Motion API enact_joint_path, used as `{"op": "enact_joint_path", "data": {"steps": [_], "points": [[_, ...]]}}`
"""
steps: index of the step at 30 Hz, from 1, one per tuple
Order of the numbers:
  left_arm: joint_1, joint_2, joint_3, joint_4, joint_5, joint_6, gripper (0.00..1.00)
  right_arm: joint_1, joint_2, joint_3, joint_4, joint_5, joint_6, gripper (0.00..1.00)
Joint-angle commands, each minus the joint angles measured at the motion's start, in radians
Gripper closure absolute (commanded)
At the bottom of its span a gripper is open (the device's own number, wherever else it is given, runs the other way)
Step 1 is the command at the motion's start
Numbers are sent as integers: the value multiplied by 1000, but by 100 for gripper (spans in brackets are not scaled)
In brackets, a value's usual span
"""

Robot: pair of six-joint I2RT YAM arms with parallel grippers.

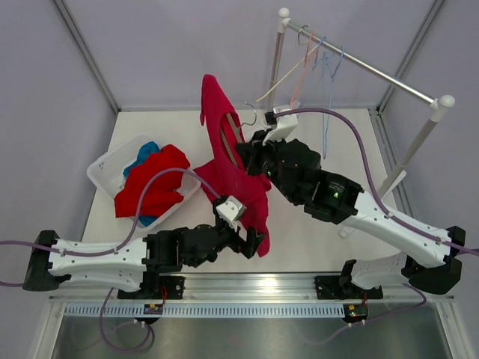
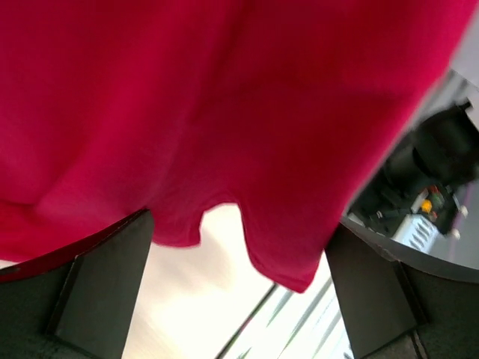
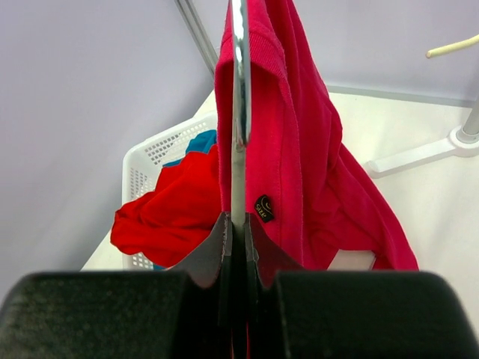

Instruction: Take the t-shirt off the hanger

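Observation:
The crimson t-shirt hangs limp on the grey-brown hanger, held up above the table's middle. My right gripper is shut on the hanger's grey bar, with the t-shirt draped along its right side. The silver hook sticks out toward the back. My left gripper is at the t-shirt's lower hem. In the left wrist view its fingers stand wide apart, and the cloth hangs in front with its hem between them, not pinched.
A white basket at the left holds a scarlet garment and teal cloth. A metal rack with thin pink and blue hangers stands at the back right; its foot shows in the right wrist view.

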Motion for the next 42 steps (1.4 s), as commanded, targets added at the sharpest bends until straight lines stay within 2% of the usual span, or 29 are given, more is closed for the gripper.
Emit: {"op": "enact_joint_path", "data": {"steps": [1,4,5,8,9,15,18,22,27,30,31,33,35,37,40,42], "points": [[-8,11,68,143,-180,28,5,16,-65,-22,61,30,38,100],[-17,45,73,226,-157,47,19,15,-82,-71,86,31,53,100],[-22,57,79,235,-163,50,41,15,-88,-79,92,26,58,100],[-34,88,84,238,-179,47,94,16,-102,-102,134,23,50,100],[-39,86,73,238,-179,45,100,16,-106,-104,146,28,38,100],[-134,53,-54,221,-197,9,100,16,-125,-94,275,69,-86,100],[-201,53,-109,184,-226,-88,100,16,-117,-74,374,85,-154,100],[-228,86,-165,174,-199,-177,100,15,-114,-59,451,94,-215,100],[-241,80,-209,94,-238,-272,100,15,-159,1,352,63,-234,100],[-241,-2,-194,-7,-352,-275,100,15,-234,19,147,39,-170,100],[-241,-59,-180,-45,-390,-245,100,15,-258,15,26,31,-145,100],[-238,-114,-142,-47,-496,-191,100,15,-342,-30,-53,-21,-62,100],[-219,-180,-119,28,-559,-75,100,15,-440,-116,-122,-97,17,100],[-180,-205,-85,174,-564,69,100,15,-500,-195,-144,-160,60,100],[-107,-194,-20,328,-541,207,100,15,-591,-260,-133,-297,128,100],[-58,-164,-1,420,-473,268,100,15,-620,-284,-113,-400,169,100]]}}
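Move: The t-shirt's hem hangs just ahead of the open left fingers, about 2 cm forward, 1 cm right and 2 cm up. From this hand the hanger is some 17 cm ahead, 4 cm left and 18 cm higher, and the laundry basket about 23 cm ahead, 35 cm left and 18 cm lower. The right hand already grips the hanger; the hem lies roughly 11 cm back, 1 cm right and 17 cm below it. Up and slightly forward, then shut on the hem: the left hand pinches the cloth, draws it down about 10 cm and back, then swings forward, left and up. The right hand keeps its hold on the hanger, dips, rises while tipping its fingers up, then pulls fast to the right and back, away from the left hand, some 15 cm. ##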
